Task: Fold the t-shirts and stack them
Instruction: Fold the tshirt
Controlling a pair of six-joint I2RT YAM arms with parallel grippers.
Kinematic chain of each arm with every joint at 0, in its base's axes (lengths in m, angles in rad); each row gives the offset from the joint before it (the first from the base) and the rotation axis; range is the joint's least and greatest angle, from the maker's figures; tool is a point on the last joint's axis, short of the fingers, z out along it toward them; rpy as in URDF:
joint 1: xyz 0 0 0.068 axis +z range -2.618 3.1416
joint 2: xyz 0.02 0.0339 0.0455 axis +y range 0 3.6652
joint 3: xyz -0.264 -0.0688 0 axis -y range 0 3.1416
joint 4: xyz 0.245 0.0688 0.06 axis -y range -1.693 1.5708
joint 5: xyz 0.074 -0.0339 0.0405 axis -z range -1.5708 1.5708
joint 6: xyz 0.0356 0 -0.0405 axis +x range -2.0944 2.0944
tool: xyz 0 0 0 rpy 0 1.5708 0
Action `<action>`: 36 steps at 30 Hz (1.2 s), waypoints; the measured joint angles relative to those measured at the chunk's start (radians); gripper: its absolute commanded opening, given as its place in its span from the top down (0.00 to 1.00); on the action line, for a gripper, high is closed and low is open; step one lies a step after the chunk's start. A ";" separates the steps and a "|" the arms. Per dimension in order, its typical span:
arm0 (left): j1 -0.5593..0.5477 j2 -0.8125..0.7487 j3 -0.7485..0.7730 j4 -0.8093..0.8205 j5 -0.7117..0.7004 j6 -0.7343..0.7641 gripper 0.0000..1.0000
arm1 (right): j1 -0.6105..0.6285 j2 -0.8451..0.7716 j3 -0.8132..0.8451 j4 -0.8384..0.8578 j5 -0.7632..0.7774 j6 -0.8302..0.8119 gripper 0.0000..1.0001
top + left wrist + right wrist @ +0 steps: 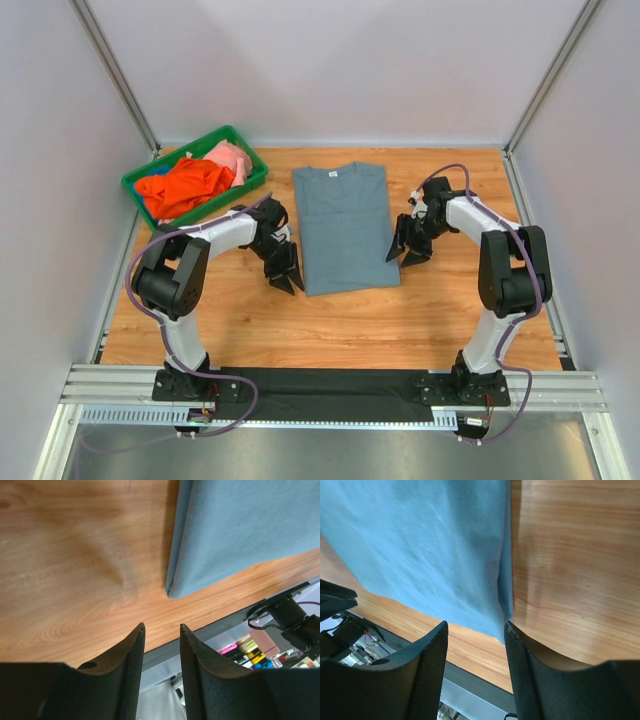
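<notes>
A slate grey-blue t-shirt (345, 225) lies flat in the middle of the wooden table, folded into a long rectangle with its white neck label at the far end. My left gripper (285, 272) hovers just off the shirt's near left corner, open, with nothing between its fingers. In the left wrist view that gripper (161, 627) is beside the shirt's corner (240, 530). My right gripper (405, 252) is at the shirt's right edge, open. In the right wrist view the gripper (475, 627) is empty, and the shirt's (420, 545) near corner sits next to its right fingertip.
A green plastic bin (256, 165) stands at the far left and holds a bright orange t-shirt (185, 185) and a pale pink one (232, 158). White walls and metal posts enclose the table. A black strip and rail run along the near edge.
</notes>
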 measured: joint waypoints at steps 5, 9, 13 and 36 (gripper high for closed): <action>0.003 -0.009 -0.046 0.103 0.024 -0.005 0.58 | -0.001 0.000 -0.042 0.029 0.000 -0.010 0.53; 0.003 -0.014 -0.097 0.192 0.050 -0.016 0.59 | -0.001 0.000 -0.083 0.055 -0.007 -0.010 0.57; 0.003 -0.014 -0.115 0.232 0.060 -0.019 0.60 | -0.001 0.000 -0.107 0.063 -0.008 -0.010 0.58; -0.018 -0.031 -0.124 0.283 0.041 -0.047 1.00 | -0.001 -0.022 -0.150 0.114 -0.039 0.031 1.00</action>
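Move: The bottom left corner of the t-shirt's hem lies about 3 cm to the right of my left hand, some 1 cm ahead and 2 cm below. The bottom right corner is roughly 2 cm back from my right hand, about 1 cm to its left and 3 cm below. From my left hand, the collar is about 30 cm ahead and 11 cm right, and the green bin some 27 cm ahead and 28 cm left. I pinch both hem corners of the t-shirt almost together. My left hand edges right about 2 cm, slightly forward and down, its fingers tilting some 10 degrees further rightward; my right hand sinks and draws back, about 2.5 cm each way. Both then hold nearly still while their half-open fingers shut on the cloth edge. ##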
